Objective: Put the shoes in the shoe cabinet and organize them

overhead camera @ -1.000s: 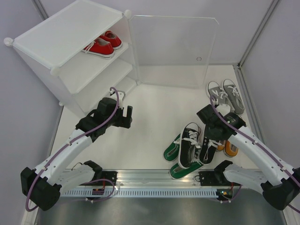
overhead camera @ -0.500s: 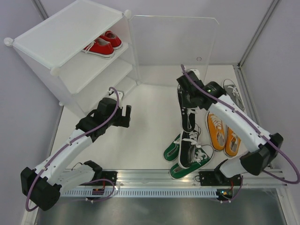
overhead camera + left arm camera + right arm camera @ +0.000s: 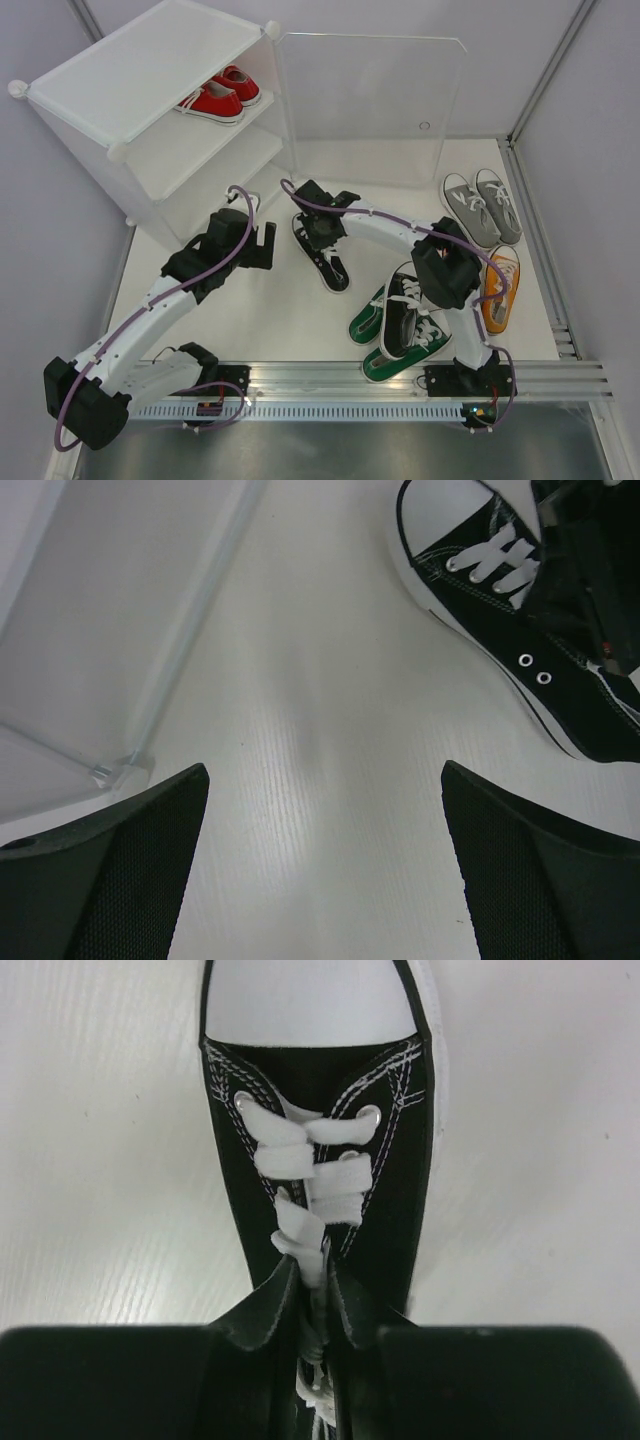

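Note:
A black shoe (image 3: 331, 264) lies on the white floor at the middle, toe toward the back. My right gripper (image 3: 316, 226) is nearly shut at its laces and tongue; in the right wrist view the black shoe (image 3: 320, 1160) runs away from the right gripper (image 3: 325, 1335). Just left of it my left gripper (image 3: 268, 245) hangs open over bare floor, also seen as the left gripper (image 3: 325, 780) with the black shoe (image 3: 500, 630) at its upper right. The shoe cabinet (image 3: 150, 60) stands at back left, with red shoes (image 3: 218, 95) on its upper shelf.
The cabinet's clear door (image 3: 370, 100) stands open behind the middle. The second black shoe (image 3: 405, 305) lies over green shoes (image 3: 372, 322) at front right. Orange shoes (image 3: 497, 290) and grey shoes (image 3: 482, 205) sit at the right. A cabinet corner (image 3: 100, 630) is near my left gripper.
My right arm has swung left from the shoe pile, carrying the black shoe to the middle of the floor beside the left gripper. The left arm has barely moved.

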`<action>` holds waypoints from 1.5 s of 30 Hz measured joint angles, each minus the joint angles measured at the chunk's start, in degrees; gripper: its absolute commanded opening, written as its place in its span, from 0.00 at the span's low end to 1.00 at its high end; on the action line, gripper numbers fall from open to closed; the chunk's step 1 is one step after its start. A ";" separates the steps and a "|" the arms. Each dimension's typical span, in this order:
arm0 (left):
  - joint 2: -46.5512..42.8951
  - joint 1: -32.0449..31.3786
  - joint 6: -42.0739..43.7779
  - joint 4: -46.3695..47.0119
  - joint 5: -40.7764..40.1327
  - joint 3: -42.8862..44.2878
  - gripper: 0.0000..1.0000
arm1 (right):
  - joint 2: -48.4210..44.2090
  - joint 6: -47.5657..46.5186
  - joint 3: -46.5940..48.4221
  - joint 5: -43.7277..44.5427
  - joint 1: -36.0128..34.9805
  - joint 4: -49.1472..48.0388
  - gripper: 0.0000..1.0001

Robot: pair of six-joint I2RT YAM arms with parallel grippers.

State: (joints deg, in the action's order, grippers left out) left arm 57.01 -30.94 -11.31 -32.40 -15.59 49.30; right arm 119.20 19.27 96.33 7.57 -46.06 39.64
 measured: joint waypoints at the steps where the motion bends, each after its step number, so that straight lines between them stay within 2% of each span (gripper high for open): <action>1: 0.00 0.00 -0.24 0.02 -0.26 0.00 1.00 | 1.42 0.02 0.81 -0.20 -0.28 -0.66 0.39; 5: 0.02 0.04 -2.64 -0.09 -0.11 0.00 1.00 | 1.86 -0.09 1.62 -0.13 -0.48 -3.23 0.76; 7: 0.11 0.04 -4.85 -0.35 0.61 0.02 1.00 | -0.17 -0.17 0.94 0.96 -0.48 -3.96 0.85; 9: 0.68 0.04 -8.17 -0.98 1.49 0.26 1.00 | -4.72 0.04 -1.73 3.19 -0.48 -4.98 0.90; 13: 3.72 -1.14 -14.80 -1.79 3.17 1.11 0.99 | -18.99 1.25 -9.90 10.14 -0.48 -5.07 0.98; 20: 17.79 -10.43 -26.23 -2.12 2.49 7.78 0.97 | -46.99 6.97 -28.39 23.87 0.04 -6.45 0.98; 26: 30.60 -14.84 -34.23 -1.99 0.37 14.82 0.83 | -61.86 9.97 -42.03 27.10 0.26 -6.12 0.98; 33: 41.94 -15.78 -39.91 -1.79 -2.64 20.83 0.69 | -70.29 10.99 -48.72 27.19 0.26 -6.08 0.98; 41: 50.14 -17.14 -43.93 -2.38 -4.59 24.44 0.49 | -71.38 10.47 -52.11 26.77 0.26 -6.56 0.98; 45: 50.34 -17.31 -45.13 -3.28 -5.27 24.92 0.52 | -71.65 9.64 -53.05 26.75 0.26 -6.71 0.98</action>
State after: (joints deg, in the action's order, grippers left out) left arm 107.35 -48.25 -56.45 -35.68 -20.86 74.22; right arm 47.55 28.91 43.29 34.33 -45.80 32.93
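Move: The set-down black shoe lies some 15 cm right of the left hand, 4 cm ahead and 13 cm below; the piled black shoe is 31 cm right, 11 cm back, 10 cm down. The right hand has the set-down shoe's middle about 3 cm beneath it, 1 cm left. From this hand, the piled black shoe is 17 cm back, 19 cm right, level in height; a left green shoe is 20 cm back, 11 cm right, 4 cm below. Opening wide, the right hand lets go of the shoe's laces and tongue, rises steeply about 17 cm and swings some 20 cm right and 10 cm back towards the piled black shoe, sinking a little at the end. The left hand meanwhile sweeps about 17 cm right and 13 cm down, fingers tipping steeper, and closes to half open around the freed shoe's ankle. ##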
